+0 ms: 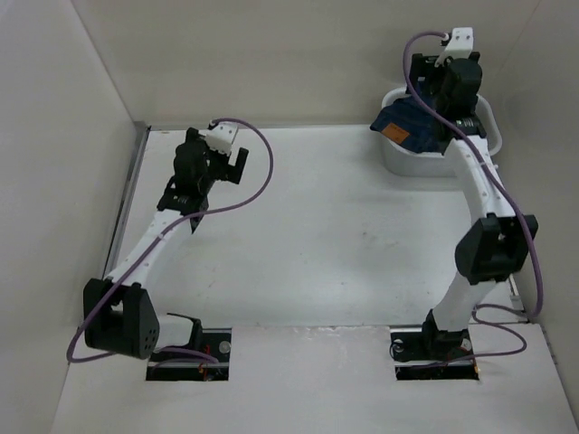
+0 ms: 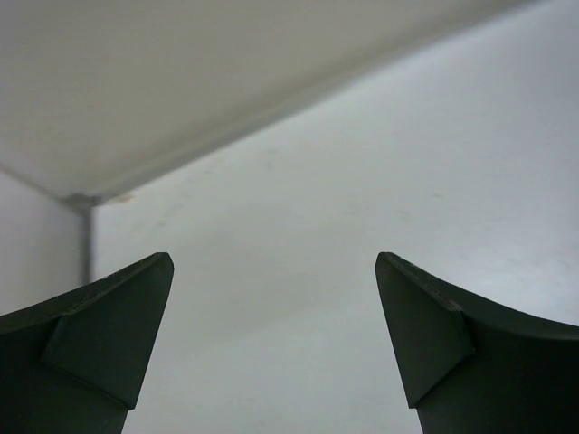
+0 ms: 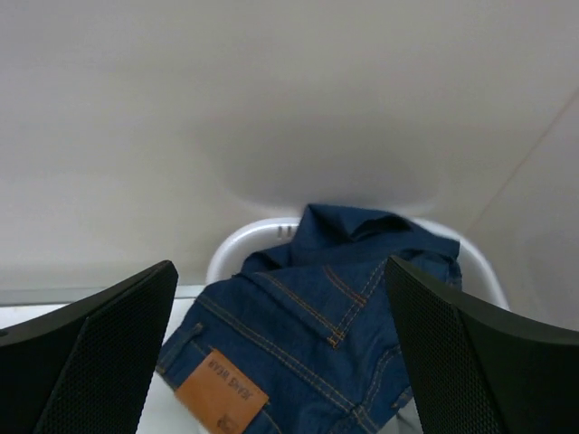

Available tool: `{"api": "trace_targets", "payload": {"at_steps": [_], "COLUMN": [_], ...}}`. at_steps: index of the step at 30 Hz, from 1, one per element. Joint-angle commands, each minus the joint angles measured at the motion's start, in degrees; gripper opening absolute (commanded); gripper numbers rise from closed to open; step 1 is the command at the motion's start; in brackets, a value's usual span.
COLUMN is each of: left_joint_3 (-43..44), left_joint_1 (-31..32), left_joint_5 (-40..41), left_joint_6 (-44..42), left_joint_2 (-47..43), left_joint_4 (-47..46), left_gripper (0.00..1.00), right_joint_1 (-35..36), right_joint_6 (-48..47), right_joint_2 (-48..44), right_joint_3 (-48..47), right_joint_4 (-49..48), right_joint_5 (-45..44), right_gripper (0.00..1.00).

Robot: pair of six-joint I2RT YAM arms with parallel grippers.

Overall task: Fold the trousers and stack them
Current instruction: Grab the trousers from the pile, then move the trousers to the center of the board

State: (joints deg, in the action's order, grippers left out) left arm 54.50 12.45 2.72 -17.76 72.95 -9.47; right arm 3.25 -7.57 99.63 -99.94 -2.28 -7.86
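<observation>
The dark navy jeans lie crumpled in a white basket at the table's far right; their tan leather patch faces up. In the right wrist view the jeans fill the basket, with the patch at lower left. My right gripper is open and hovers well above the jeans, holding nothing; in the top view it is over the basket. My left gripper is open and empty above the bare table at the far left, and shows the same in its wrist view.
White walls enclose the table on the left, back and right. The basket stands against the back right corner. The back left corner seam of the walls shows in the left wrist view.
</observation>
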Motion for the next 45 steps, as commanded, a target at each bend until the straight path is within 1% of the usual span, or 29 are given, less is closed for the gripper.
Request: {"api": "trace_targets", "payload": {"at_steps": [1,3,5,8,13,18,19,21,23,24,25,26,27,28,33,36,40,43,45], "left_joint_3": [8.41,10.88,11.77,12.64,16.16,18.36,18.54,18.80,18.89,18.98,19.06,19.15,19.15,19.24,19.33,18.89,17.49,15.56,14.15], "left_joint_1": [-0.80,-2.29,-2.47,-1.42,1.48,1.66,1.66,1.66,1.66,1.66,1.66,1.66,1.66,1.66,1.39,1.22,0.69,-0.18,-1.24], "left_joint_5": [-16.84,-22.65,-24.34,-22.16,-18.20,-16.17,-16.08,-16.08,-16.08,-16.08,-16.08,-16.08,-16.08,-16.08,-15.91,-15.38,-14.94,-14.15,-13.71], "left_joint_6": [16.33,19.42,19.08,15.40,5.82,5.01,5.28,5.37,5.19,5.10,5.02,4.93,4.93,4.93,5.10,5.54,6.33,7.12,7.74], "left_joint_2": [4.56,7.28,8.70,10.37,12.74,14.59,14.68,14.68,14.68,14.68,14.68,14.68,14.59,14.42,13.45,12.14,9.33,6.16,3.71], "left_joint_4": [22.55,25.02,25.38,25.65,26.52,26.53,26.70,26.88,27.14,27.32,27.40,27.58,27.67,27.76,27.67,27.14,26.44,25.39,24.86], "left_gripper": [1.00,1.00,1.00,1.00,1.00,1.00,1.00,1.00,1.00,1.00,1.00,1.00,1.00,1.00,1.00,1.00,1.00,1.00,1.00], "right_joint_1": [0.49,-0.30,-2.40,-4.52,-5.05,-5.14,-5.22,-5.57,-6.28,-6.63,-6.89,-6.98,-6.98,-6.98,-6.72,-4.53,-0.05,4.25,8.90], "right_joint_6": [7.30,10.80,16.33,22.07,22.78,24.10,24.18,24.27,24.71,24.97,25.24,25.33,25.15,24.80,21.73,18.92,12.51,6.19,-0.21], "right_joint_2": [8.44,12.32,15.05,17.78,22.70,24.90,24.99,24.99,24.91,24.56,24.03,23.07,21.84,20.44,10.78,4.54,-3.02,-7.16,-9.01], "right_joint_3": [-9.81,-13.16,-14.93,-15.02,-16.25,-15.46,-15.11,-14.84,-14.84,-14.84,-14.76,-14.32,-13.88,-13.53,-10.72,-10.71,-11.59,-13.17,-16.23], "right_joint_4": [16.69,17.40,17.84,16.97,16.52,16.79,16.79,16.87,17.14,17.14,17.22,16.88,16.53,16.00,9.25,4.58,-4.11,-11.31,-15.54], "right_joint_5": [-12.59,-16.03,-17.28,-16.32,-15.79,-15.52,-15.00,-13.42,-9.31,-6.93,-5.17,-3.93,-3.57,-4.00,-6.38,-10.41,-17.62,-18.60,-17.38], "right_gripper": [1.00,1.00,1.00,1.00,1.00,1.00,0.94,0.74,0.40,0.25,0.14,0.07,0.02,0.00,0.00,0.00,0.00,0.00,0.00]}}
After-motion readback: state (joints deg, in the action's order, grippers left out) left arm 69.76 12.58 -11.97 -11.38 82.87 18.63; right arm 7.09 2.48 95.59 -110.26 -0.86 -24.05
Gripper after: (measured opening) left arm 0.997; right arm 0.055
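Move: The trousers lie heaped on the white bin, their middle about 5 cm ahead of the right gripper, 6 cm to its right and some 22 cm below. Their leather patch is roughly 10 cm left of that middle and 5 cm nearer. The bin's centre is about 4 cm ahead, 8 right and 28 below the gripper; a pale cloth shows level ahead, 14 right and 27 below. From the left gripper the trousers lie about 18 cm ahead, 59 right and 9 lower. Drop the open right gripper about 20 cm onto the trousers, easing right and a little forward as it tips down and turns clockwise. Shut the fingers on a fold, then pull it up fast some 30 cm, back and slightly left, tilting the fingers up again. Meanwhile, lower the open left gripper over bare table, easing right and tipping it about 30 degrees down, then hold before a small rise. ##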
